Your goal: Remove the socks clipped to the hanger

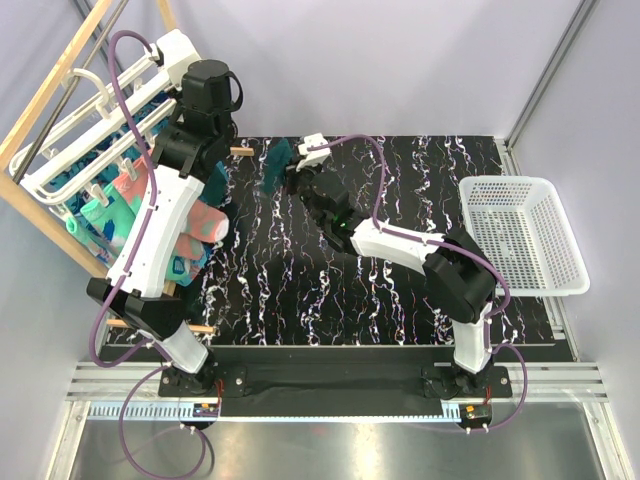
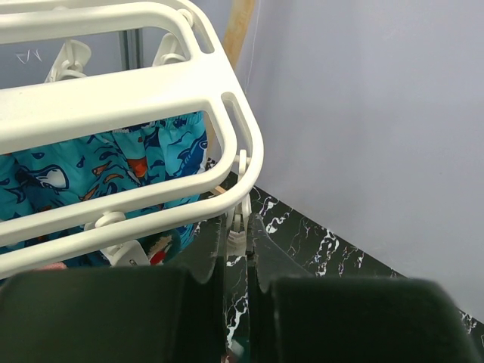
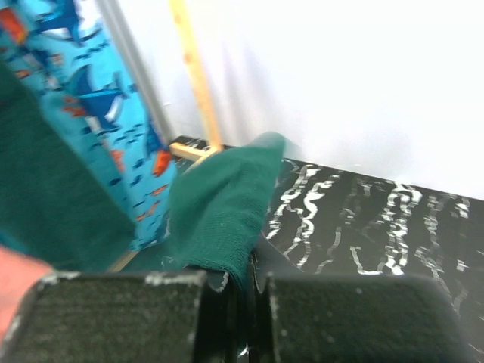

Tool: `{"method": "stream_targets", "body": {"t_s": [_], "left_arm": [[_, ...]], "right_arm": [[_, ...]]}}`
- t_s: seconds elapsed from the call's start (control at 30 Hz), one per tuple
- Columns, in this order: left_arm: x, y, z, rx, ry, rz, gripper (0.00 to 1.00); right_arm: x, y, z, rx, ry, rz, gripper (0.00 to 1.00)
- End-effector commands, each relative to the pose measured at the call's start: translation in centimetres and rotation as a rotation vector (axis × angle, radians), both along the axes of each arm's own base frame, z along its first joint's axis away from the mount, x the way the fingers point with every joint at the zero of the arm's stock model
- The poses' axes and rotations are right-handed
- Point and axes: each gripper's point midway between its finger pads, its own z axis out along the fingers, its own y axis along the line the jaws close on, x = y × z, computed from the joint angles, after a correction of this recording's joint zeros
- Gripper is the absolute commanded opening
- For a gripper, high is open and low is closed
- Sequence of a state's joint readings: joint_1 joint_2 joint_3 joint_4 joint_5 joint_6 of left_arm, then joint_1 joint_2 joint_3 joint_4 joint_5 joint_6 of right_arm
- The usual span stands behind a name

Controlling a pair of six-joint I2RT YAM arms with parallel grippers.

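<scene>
The white hanger (image 1: 100, 115) hangs at the far left with several socks clipped under it: coral-pink (image 1: 128, 187), mint-green (image 1: 92, 215) and blue patterned ones (image 2: 91, 166). My left gripper (image 2: 239, 228) is at the hanger's (image 2: 151, 91) far corner, shut on a small white clip (image 2: 238, 240) dangling from the rim. In the top view this gripper (image 1: 222, 165) is mostly hidden under its wrist. My right gripper (image 3: 253, 261) is shut on the edge of a dark teal sock (image 3: 219, 200) (image 1: 275, 165), held above the table beside the hanger.
A wooden pole frame (image 1: 55, 90) carries the hanger; one of its poles (image 3: 193, 68) stands close behind the held sock. A white mesh basket (image 1: 505, 181) sits at the right of the black marbled table (image 1: 400, 290). Pale walls close off the back.
</scene>
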State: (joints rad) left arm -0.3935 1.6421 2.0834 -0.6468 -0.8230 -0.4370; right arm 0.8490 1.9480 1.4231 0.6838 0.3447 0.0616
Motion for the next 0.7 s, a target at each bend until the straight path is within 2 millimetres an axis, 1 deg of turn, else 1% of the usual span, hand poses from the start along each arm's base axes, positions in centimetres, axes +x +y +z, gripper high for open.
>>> {"method": "stream_targets", "body": {"t_s": [0.0, 0.1, 0.17, 0.2, 0.23, 0.27, 0.3, 0.33, 0.37, 0.4, 0.47, 0.5, 0.53, 0.57, 0.6, 0.63, 0.67], "left_arm": [[-1.0, 0.8, 2.6, -0.019, -0.080, 0.013, 0.00], [-1.0, 0.8, 2.5, -0.017, -0.080, 0.010, 0.00], [-1.0, 0.8, 2.6, -0.018, -0.083, 0.010, 0.00], [-1.0, 0.8, 2.6, -0.017, -0.081, 0.008, 0.00], [-1.0, 0.7, 2.6, -0.017, -0.080, 0.004, 0.00], [-1.1, 0.7, 2.7, -0.019, -0.085, -0.001, 0.00], [-1.0, 0.6, 2.5, -0.020, -0.083, -0.004, 0.00], [-1.0, 0.3, 2.4, -0.023, -0.081, -0.020, 0.00], [-1.0, 0.2, 2.3, -0.027, -0.079, -0.024, 0.00], [-1.0, 0.1, 2.1, -0.028, -0.072, -0.036, 0.00], [-1.1, -0.2, 2.0, -0.027, -0.064, -0.050, 0.00], [-1.3, -0.3, 1.9, -0.026, -0.058, -0.060, 0.00], [-1.4, -0.3, 2.0, -0.029, -0.059, -0.066, 0.02], [-1.8, -0.2, 2.2, -0.033, -0.064, -0.072, 0.07], [-2.0, -0.5, 2.2, -0.036, -0.061, -0.090, 0.22], [-2.2, -0.6, 2.2, -0.038, -0.059, -0.099, 0.34], [-2.7, -0.7, 2.4, -0.041, -0.065, -0.108, 0.43]], "right_arm": [[0.4, -3.4, 4.7, 0.107, -0.052, -0.134, 0.00], [0.3, -3.7, 4.8, 0.105, -0.066, -0.144, 0.00], [0.5, -4.2, 5.0, 0.089, -0.075, -0.174, 0.00], [0.6, -4.6, 5.4, 0.086, -0.085, -0.193, 0.00], [0.9, -5.5, 5.6, 0.096, -0.082, -0.236, 0.00], [1.2, -6.4, 5.8, 0.066, -0.097, -0.272, 0.00], [2.0, -8.0, 6.0, 0.072, -0.096, -0.313, 0.00], [2.1, -9.3, 6.5, 0.085, -0.097, -0.331, 0.00], [2.4, -10.1, 6.2, 0.117, -0.063, -0.330, 0.00], [3.3, -12.5, 6.5, 0.137, -0.052, -0.339, 0.00], [4.1, -14.3, 6.0, 0.218, 0.008, -0.325, 0.00], [4.8, -16.2, 5.6, 0.238, 0.019, -0.338, 0.00], [5.0, -16.4, 5.5, 0.254, 0.026, -0.314, 0.00], [5.1, -16.6, 5.3, 0.283, 0.037, -0.306, 0.00], [5.3, -16.9, 5.1, 0.285, 0.042, -0.303, 0.00], [5.4, -16.9, 5.2, 0.287, 0.041, -0.295, 0.00], [5.3, -16.9, 5.4, 0.288, 0.039, -0.290, 0.00]]}}
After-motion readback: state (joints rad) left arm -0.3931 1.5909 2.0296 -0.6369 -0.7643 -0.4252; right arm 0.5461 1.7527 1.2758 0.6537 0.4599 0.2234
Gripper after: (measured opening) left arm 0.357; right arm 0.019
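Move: Between the left hand's closed fingertips sits the hanger's end clip; the next clip is some 9 cm left and 6 cm back of it, and the pink sock about 5 cm left, 12 cm back and 28 cm below. From the right hand, which holds the freed green sock, the white basket's middle lies roughly 53 cm right, 12 cm back and 23 cm lower; the pink sock hangs about 18 cm left, 10 cm back and 10 cm below. Swinging off to the right towards the basket, slowly at first and then fast, the right hand carries the pinched green sock about 19 cm right and some 7 cm farther forward, rising slightly and turning some 20 degrees clockwise. The left hand stays by the hanger's end until, right at the close, its fingers open, let go of the end clip and ease back about 1 cm. ##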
